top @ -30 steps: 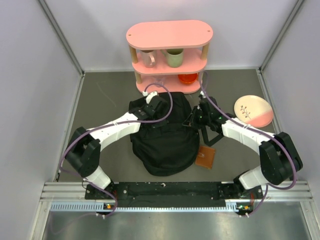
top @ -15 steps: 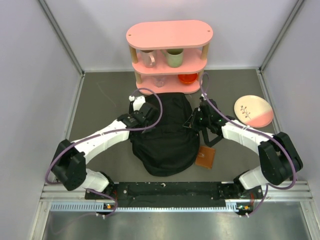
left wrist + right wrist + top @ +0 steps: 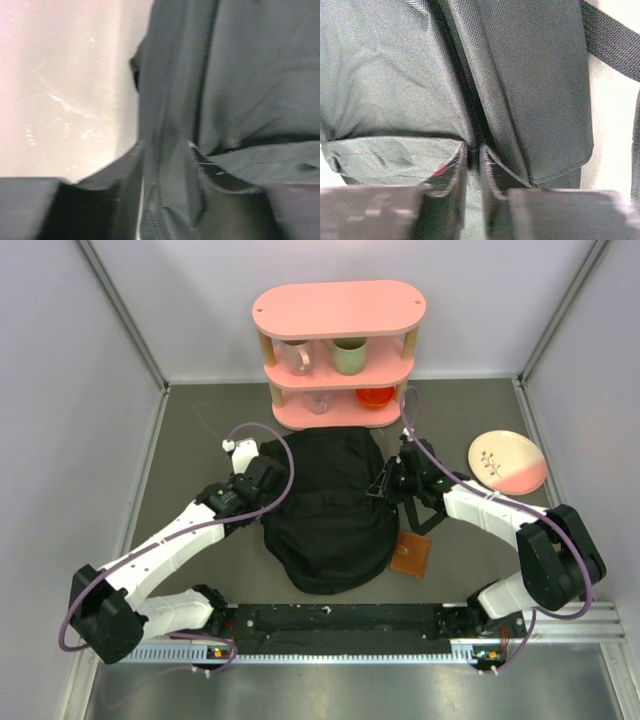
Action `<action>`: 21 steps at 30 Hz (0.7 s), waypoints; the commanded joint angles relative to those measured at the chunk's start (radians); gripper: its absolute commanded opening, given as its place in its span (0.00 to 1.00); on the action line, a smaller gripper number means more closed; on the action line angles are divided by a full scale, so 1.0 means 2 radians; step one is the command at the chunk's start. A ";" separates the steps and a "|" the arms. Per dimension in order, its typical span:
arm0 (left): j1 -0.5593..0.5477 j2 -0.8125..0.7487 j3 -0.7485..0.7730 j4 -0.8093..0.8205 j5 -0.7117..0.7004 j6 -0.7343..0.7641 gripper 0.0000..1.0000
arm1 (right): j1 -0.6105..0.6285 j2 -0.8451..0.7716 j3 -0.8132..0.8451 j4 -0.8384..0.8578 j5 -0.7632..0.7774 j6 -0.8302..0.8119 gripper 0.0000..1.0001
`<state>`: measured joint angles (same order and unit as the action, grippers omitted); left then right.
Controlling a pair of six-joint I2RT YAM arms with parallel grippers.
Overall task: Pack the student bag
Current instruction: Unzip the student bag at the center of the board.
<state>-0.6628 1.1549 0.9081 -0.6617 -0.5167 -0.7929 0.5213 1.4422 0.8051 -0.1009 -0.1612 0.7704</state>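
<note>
The student bag is a big black fabric backpack lying flat in the middle of the table. My left gripper is at the bag's upper left edge. In the left wrist view its jaws stand a little apart, and dark bag fabric shows in the gap and beyond, blurred. My right gripper is at the bag's upper right side. In the right wrist view it is shut on a fold of the bag along a seam.
A pink three-tier shelf stands behind the bag and holds two mugs and an orange bowl. A pink and white plate lies at the right. A small brown wallet lies by the bag's lower right, beside a strap.
My left arm has drawn back leftward from the top of the bag to its left edge, and its jaws have parted. The right arm has stayed put.
</note>
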 commanded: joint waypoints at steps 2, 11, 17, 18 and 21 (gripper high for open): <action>0.012 -0.035 -0.005 -0.040 -0.035 0.020 0.65 | -0.006 -0.037 -0.001 -0.032 0.023 -0.014 0.27; 0.013 -0.091 -0.010 -0.063 -0.049 0.012 0.86 | -0.006 -0.093 0.024 -0.062 0.031 -0.025 0.54; 0.013 -0.124 -0.039 -0.056 -0.028 0.012 0.99 | -0.005 -0.086 0.050 -0.103 0.037 -0.029 0.57; 0.013 -0.131 -0.046 -0.056 -0.021 0.011 0.99 | -0.006 -0.089 0.048 -0.116 0.075 -0.029 0.63; 0.014 -0.148 -0.054 -0.064 -0.009 0.005 0.99 | -0.007 -0.116 0.029 -0.154 0.145 -0.025 0.73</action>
<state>-0.6392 0.9096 0.8219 -0.7769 -0.5652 -0.7685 0.5140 1.2736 0.8547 -0.2913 -0.0551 0.7254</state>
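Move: At the student bag's left edge hangs the left hand, its fingers already slightly parted; the bag's middle lies about 14 cm to its right, 4 cm back and 9 cm below. The right hand pinches the cloth by the pocket's right corner, the bag's middle some 10 cm to its left, 7 cm back and 4 cm lower. From the right hand the brown wallet is about 8 cm right and 15 cm back, the black strap 11 cm right and 7 cm back, both roughly 8 cm down. Spreading its fingers wide, the left hand backs off the bag's left edge, some 4 cm to the left and 3 cm back, with a small rise that partly sinks again. The right hand opens as well, lets go of the cloth beside the pocket corner and lifts about 4 cm, drifting 3 cm to the right towards the bag's right edge. ##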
